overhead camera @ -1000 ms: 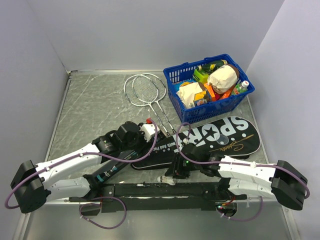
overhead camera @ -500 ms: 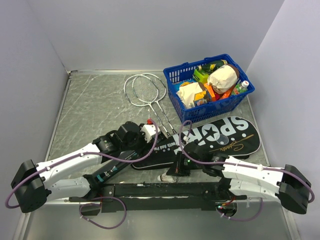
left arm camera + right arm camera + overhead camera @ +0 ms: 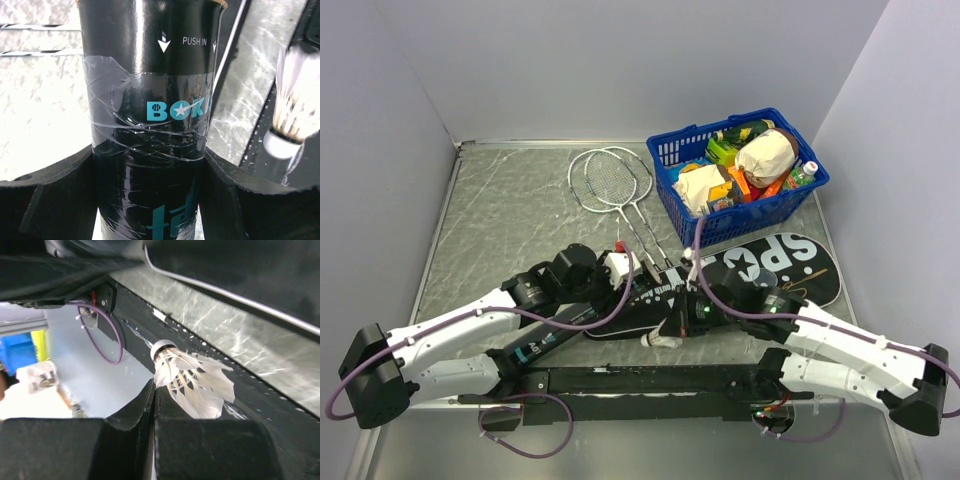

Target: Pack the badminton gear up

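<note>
My left gripper (image 3: 638,288) is shut on the long dark tube (image 3: 150,115), whose end marked "PUSH IN" points away from the wrist. In the top view the tube (image 3: 545,340) slants across the near table. My right gripper (image 3: 154,390) is shut on the white feather shuttlecock (image 3: 192,380), pinching a feather at its fingertips, cork end away. The top view shows this shuttlecock (image 3: 658,342) just right of the tube's end, and it also appears in the left wrist view (image 3: 292,115). The black "SPORT" bag (image 3: 770,270) lies partly under the right arm. Two rackets (image 3: 610,180) lie farther back.
A blue basket (image 3: 685,150) full of groceries stands at the back right, touching the bag's far side. A black rail (image 3: 650,382) runs along the near edge between the arm bases. Grey walls close in the table on three sides.
The right gripper closed on the shuttlecock and carried it almost straight up. The left arm with the tube barely moved.
</note>
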You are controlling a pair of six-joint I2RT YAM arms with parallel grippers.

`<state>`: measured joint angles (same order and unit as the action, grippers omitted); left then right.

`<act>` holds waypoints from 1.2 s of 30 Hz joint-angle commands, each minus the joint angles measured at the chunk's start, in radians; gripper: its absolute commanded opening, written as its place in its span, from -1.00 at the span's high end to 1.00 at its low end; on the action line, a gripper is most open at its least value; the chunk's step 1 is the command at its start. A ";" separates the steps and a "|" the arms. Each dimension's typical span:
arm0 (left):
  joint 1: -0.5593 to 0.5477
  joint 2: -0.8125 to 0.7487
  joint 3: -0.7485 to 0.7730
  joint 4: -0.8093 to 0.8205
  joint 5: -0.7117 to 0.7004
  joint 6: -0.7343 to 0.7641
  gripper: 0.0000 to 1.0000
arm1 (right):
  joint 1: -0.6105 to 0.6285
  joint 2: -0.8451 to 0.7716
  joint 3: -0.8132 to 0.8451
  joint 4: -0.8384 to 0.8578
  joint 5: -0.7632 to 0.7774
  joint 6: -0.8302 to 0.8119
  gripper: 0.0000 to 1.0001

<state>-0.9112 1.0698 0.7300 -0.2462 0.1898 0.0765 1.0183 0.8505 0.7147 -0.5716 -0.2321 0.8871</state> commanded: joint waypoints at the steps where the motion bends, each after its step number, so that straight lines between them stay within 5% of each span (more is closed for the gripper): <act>1: -0.011 -0.036 0.022 0.048 0.079 0.028 0.98 | -0.017 -0.021 0.158 -0.241 0.132 -0.161 1.00; 11: -0.051 -0.076 -0.007 0.061 0.167 0.074 0.98 | -0.032 0.013 0.462 -0.516 0.396 -0.275 1.00; 36: -0.069 -0.108 -0.024 0.084 0.295 0.089 0.98 | -0.034 0.033 0.473 -0.283 0.183 -0.297 1.00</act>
<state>-0.9752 0.9874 0.7067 -0.2291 0.4377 0.1459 0.9882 0.8772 1.2118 -0.9436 0.0120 0.5865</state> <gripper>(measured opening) 0.684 0.008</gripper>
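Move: Lying about 11 cm ahead of the right hand, 5 cm to its left and 5 cm higher is the open mouth of the black tube; from the left hand, which grips the tube, that mouth is some 4 cm ahead, 6 cm right and 6 cm up. The racket bag's middle is about 15 cm ahead of the right hand, 9 cm right and 14 cm below. The racket grips lie roughly 22 cm straight ahead, equally low. Carrying the shuttlecock cork-first, its feathers still pinched, the right hand climbs about 12 cm while swinging forward and right, rolls some 25 degrees, then eases back left towards the tube mouth. The left hand keeps its grip on the tube, drawing it back about 6 cm with a slight lift and turning it clockwise to meet the cork. ##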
